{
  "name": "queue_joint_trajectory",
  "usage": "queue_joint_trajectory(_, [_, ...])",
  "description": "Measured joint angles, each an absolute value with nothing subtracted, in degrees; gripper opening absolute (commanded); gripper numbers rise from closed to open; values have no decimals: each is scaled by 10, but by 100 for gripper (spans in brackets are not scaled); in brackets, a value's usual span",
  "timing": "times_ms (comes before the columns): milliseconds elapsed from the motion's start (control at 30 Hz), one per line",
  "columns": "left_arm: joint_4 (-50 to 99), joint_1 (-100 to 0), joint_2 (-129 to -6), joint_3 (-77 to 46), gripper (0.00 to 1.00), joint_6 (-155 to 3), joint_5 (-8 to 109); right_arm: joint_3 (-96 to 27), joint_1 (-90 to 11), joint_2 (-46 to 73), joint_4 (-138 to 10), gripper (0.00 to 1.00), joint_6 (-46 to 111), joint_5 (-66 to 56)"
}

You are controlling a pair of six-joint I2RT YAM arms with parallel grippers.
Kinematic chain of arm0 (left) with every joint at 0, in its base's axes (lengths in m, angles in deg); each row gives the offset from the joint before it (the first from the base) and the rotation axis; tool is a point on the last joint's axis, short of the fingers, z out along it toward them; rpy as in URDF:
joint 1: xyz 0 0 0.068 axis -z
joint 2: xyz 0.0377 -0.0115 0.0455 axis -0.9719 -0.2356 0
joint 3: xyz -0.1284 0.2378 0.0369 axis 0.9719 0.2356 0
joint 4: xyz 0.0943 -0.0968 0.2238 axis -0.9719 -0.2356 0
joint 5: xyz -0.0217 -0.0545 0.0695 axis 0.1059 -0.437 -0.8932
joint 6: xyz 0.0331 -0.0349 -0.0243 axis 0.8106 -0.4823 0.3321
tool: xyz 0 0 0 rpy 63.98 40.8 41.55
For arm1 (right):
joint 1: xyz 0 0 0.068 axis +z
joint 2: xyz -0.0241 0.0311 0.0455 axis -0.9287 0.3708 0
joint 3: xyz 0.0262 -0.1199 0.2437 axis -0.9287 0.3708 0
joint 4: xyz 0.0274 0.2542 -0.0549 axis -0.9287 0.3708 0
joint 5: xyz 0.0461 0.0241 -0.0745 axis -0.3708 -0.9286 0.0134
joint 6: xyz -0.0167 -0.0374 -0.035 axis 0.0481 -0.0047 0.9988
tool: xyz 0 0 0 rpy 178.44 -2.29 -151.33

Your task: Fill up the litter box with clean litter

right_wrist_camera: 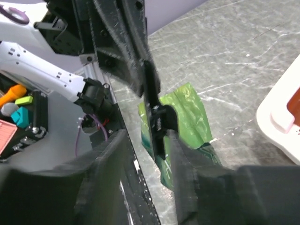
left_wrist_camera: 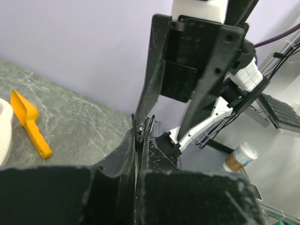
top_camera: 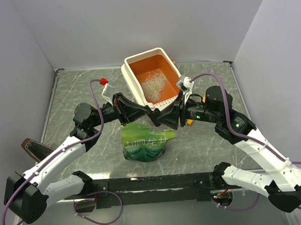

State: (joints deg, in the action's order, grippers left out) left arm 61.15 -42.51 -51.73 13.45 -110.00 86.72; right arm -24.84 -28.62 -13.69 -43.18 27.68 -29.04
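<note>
The litter box (top_camera: 131, 75), orange inside with a cream rim, stands at the back of the table with a small pile of pale clean litter (top_camera: 153, 84) in it. Its rim also shows at the right wrist view's edge (right_wrist_camera: 281, 117). A green bag (top_camera: 144, 140) lies in front of it on the table. Both grippers meet above the bag. My left gripper (top_camera: 149, 115) is shut on a thin black clip (right_wrist_camera: 154, 124), which barely shows between its jaws (left_wrist_camera: 139, 133). My right gripper (right_wrist_camera: 147, 140) stands open around that clip, its fingers apart from it.
An orange-yellow scoop (left_wrist_camera: 30, 122) lies on the marbled table beside the box's rim (left_wrist_camera: 3, 131). A red-capped cable end (top_camera: 104, 81) hangs at the back left. A brown object (top_camera: 33, 146) sits at the left wall. Grey walls enclose the table.
</note>
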Motion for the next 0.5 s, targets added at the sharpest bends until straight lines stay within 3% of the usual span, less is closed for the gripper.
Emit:
queue_joint_trajectory(167, [589,-426,-506,134,1,-1088,884,-248,-286,-158,-408,77,304,-280])
queue_joint_trajectory(500, [568,-424,-483,134,1,-1076,937,-251,-286,-171,-365,79,362,-315])
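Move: The black clip sits at the shut left fingertips, roughly 2 cm to the left hand's right, with the half-open right fingers around it, about 1 cm to the right hand's left. The green litter bag is about 5 cm back, 3 cm left and 27 cm below the left hand. From the right hand it is 4 cm back, 5 cm left and 26 cm below. The litter box lies some 27 cm ahead of the left hand, 4 cm right, 29 cm down. The black clip stays pinched in the closed left fingers as the left hand draws it back about 3 cm, towards above the litter bag, turning slightly clockwise. The right fingers spread from half open to wide, clearing the clip as that hand backs off to its right, then draws back too, some 2 cm, with a small tilt. ##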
